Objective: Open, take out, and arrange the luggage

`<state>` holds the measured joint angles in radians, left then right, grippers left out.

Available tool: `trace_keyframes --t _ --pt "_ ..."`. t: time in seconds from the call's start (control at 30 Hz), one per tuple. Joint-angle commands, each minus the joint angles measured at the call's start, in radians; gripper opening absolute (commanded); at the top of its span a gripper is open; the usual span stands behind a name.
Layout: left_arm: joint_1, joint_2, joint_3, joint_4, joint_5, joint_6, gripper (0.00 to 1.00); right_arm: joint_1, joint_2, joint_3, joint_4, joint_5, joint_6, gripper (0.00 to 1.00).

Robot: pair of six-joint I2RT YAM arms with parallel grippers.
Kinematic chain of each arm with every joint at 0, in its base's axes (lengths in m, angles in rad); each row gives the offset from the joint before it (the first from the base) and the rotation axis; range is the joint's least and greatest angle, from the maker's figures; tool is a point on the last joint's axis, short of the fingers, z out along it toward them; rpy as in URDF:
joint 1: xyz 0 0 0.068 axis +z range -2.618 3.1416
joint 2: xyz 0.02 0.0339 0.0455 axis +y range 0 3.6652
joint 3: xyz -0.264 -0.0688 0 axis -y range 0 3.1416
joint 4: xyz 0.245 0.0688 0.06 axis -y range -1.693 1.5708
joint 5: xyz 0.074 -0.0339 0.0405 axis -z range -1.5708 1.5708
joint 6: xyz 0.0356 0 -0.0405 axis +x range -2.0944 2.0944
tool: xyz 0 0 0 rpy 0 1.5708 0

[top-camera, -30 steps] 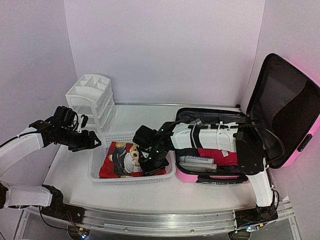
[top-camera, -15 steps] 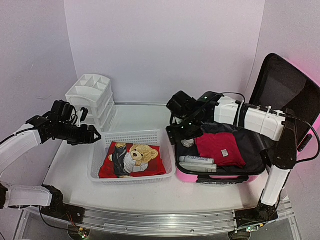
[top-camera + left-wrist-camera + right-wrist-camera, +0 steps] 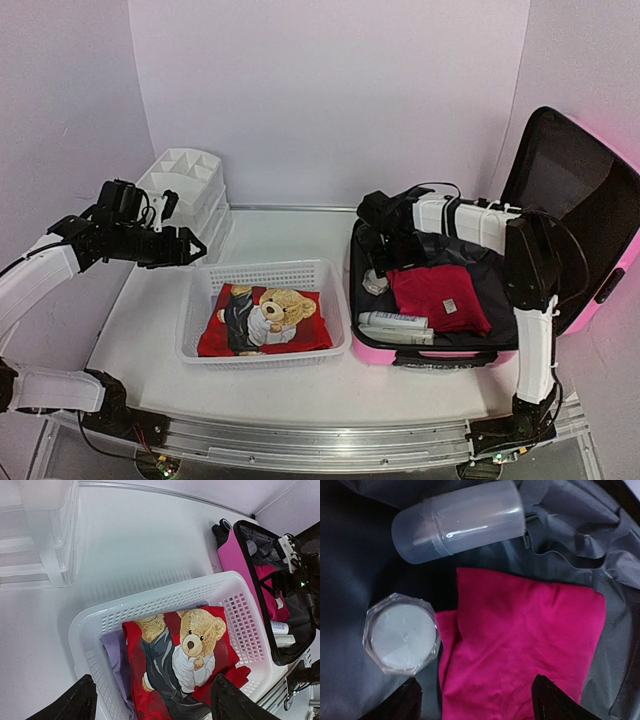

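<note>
The luggage [image 3: 430, 352], a bright-pink suitcase, lies open at the right with its black-lined lid [image 3: 575, 215] up. It holds a folded magenta cloth [image 3: 440, 298], white tubes [image 3: 395, 322] and dark fabric. My right gripper [image 3: 378, 262] hangs open over the case's back left corner. In the right wrist view the right gripper [image 3: 477, 702] is empty above the magenta cloth [image 3: 520, 645], next to an octagonal jar [image 3: 402, 639] and a clear cylinder [image 3: 460, 527]. My left gripper [image 3: 190, 250] is open and empty above the basket's left end.
A white mesh basket [image 3: 265, 272] in the middle holds a red teddy-bear cloth [image 3: 265, 318] over a purple cloth [image 3: 114, 655]. A white drawer organizer [image 3: 185, 195] stands at the back left against the wall. The left gripper [image 3: 152, 705] looks down on the basket [image 3: 150, 597].
My right gripper opened over the basket, left the bear cloth there and swung right to the suitcase. The left arm rose slightly and drew back.
</note>
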<state>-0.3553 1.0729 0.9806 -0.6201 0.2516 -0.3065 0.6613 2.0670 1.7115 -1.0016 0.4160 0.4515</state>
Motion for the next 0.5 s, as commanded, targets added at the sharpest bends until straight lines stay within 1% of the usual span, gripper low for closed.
trace_keyframes --t 0.0,0.1,0.23,0.47 --pt "-0.005 -0.002 0.052 0.048 0.005 0.059 0.78 -0.001 0.067 0.090 0.005 0.022 -0.022 0.75" --pt "-0.013 -0.004 0.048 0.047 -0.027 0.088 0.78 -0.004 0.105 0.114 0.004 0.037 -0.027 0.69" --pt "-0.050 -0.015 0.042 0.046 -0.044 0.103 0.78 -0.017 0.148 0.137 0.004 0.050 -0.028 0.59" --pt "-0.063 -0.037 0.036 0.037 -0.082 0.113 0.79 -0.033 0.209 0.177 0.003 0.071 -0.041 0.54"
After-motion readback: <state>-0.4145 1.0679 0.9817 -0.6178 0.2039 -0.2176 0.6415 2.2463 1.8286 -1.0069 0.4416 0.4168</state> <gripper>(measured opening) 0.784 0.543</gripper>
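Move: The right hand hovers over the far-left corner of the folded red cloth in the suitcase; the cloth's middle lies about 4 cm back, 8 cm to its right and 7 cm below. The clear jar stands some 6 cm left and 1 cm ahead, the plastic bottle about 9 cm ahead and 2 cm left, and the white tube roughly 12 cm back, straight in line. From the left hand the cloth is about 50 cm right, 5 cm ahead and 20 cm below. The right hand sinks about 4 cm into the suitcase while easing some 2 cm forward, going down between the clear jar on its left and the body of the red cloth, towards the cloth's far-left corner and with the bottle still ahead. Its wrist tips only about 5 degrees, and the fingers draw in from wide to roughly half open, still apart, with no grip on the cloth yet. ##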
